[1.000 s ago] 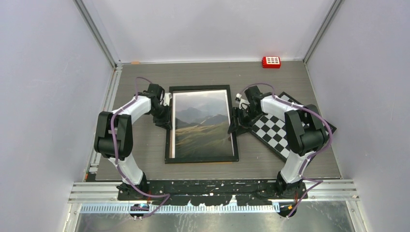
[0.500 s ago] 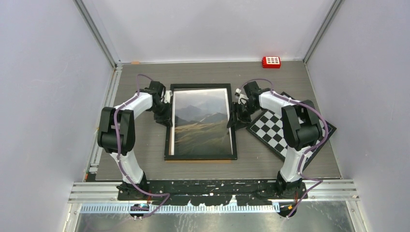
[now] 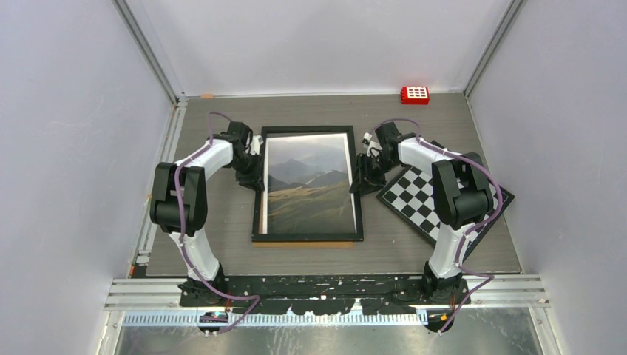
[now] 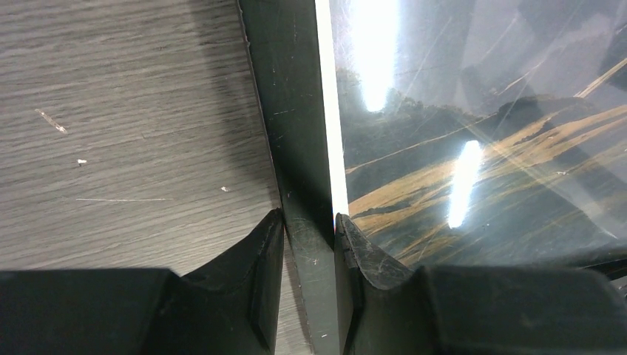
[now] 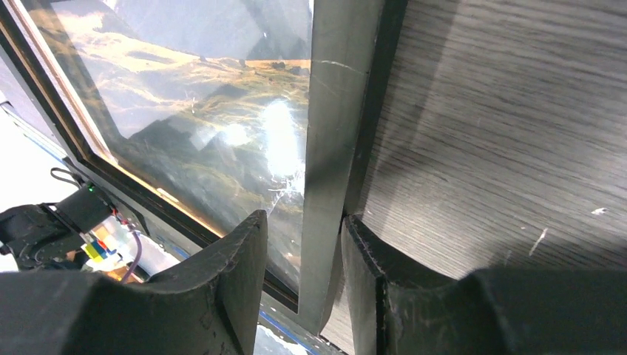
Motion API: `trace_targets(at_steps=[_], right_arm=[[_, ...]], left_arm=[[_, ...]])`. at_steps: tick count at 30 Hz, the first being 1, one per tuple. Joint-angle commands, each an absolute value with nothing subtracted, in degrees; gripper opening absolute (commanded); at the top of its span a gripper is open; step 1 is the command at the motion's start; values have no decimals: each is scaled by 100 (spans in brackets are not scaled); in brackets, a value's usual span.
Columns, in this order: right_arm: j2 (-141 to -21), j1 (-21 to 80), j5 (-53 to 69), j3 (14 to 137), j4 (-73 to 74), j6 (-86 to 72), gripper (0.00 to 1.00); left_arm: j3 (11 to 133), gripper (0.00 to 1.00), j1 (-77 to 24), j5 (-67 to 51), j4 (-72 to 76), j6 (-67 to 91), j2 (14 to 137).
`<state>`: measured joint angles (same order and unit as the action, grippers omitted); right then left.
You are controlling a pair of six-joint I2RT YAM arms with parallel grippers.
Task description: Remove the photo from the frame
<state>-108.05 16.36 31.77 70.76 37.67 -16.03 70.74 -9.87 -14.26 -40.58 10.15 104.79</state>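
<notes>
The black frame lies lengthwise in the middle of the table, with the photo of mountains and olive hills inside it. My left gripper is shut on the left rail; in the left wrist view both fingertips press the black rail beside the glossy photo. My right gripper straddles the right rail. Its outer finger touches the rail. The inner one stands off over the photo with a gap, so the right gripper is open.
A black-and-white checkerboard lies under and to the right of the right arm. A small red block sits at the far right by the back wall. Grey walls close in the table on three sides.
The frame and both grippers have shifted slightly toward the far side. The right jaws have narrowed around the right rail. The left grip is unchanged.
</notes>
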Motion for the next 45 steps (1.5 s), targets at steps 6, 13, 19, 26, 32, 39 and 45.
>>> trace_targets(at_steps=[6,13,19,26,32,39,45], right_arm=[[-10641,1687,3769,7457,3322,-1884,45],[-10986,1568,3499,7659,3364,-1795,46],[-11070,1533,3499,7742,3320,-1836,51],[-10754,1344,3537,7589,3559,-1703,70],[-9919,1101,3812,7063,3714,-1645,76],[-9104,990,4002,6307,3879,-1528,77],[-8885,634,4074,5829,3826,-1565,76]], left_arm=[[7349,0,-1083,-2259,-3867,1235,10578],[7428,3,-1078,-2071,-3804,1163,10721],[7493,9,-1075,-1926,-3733,1122,10763],[7250,50,-1015,-1918,-3628,468,10051],[6447,68,-1206,-2770,-3360,-1002,8663],[5490,70,-3134,-2561,-3271,-2701,7733],[5340,71,-4873,-1417,-2703,-2997,8141]])
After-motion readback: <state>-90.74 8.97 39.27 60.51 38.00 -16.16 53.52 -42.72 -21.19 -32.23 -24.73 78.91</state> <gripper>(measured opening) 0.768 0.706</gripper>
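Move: The near rail of the black frame, with a strip of wooden backing showing past it, is the left gripper's next place: its middle lies about 14 cm back and 12 cm right, a centimetre or so lower. The photo's middle is 12 cm right, level ahead; the strip is some 16 cm back and 12 cm right. From the right gripper the near rail's middle is about 13 cm back and 11 cm left, the chessboard's middle 23 cm right and 3 cm back. Keep both grippers on the frame's side rails and slide it forward about 2 cm, then open them and come free. Lift the left gripper some 9 cm and sweep it back and right over the frame to the near rail, about 14 cm each way, turning clockwise some 65 degrees and sinking slightly at the end. Raise the right gripper about 6 cm, easing right and back beside its rail. ##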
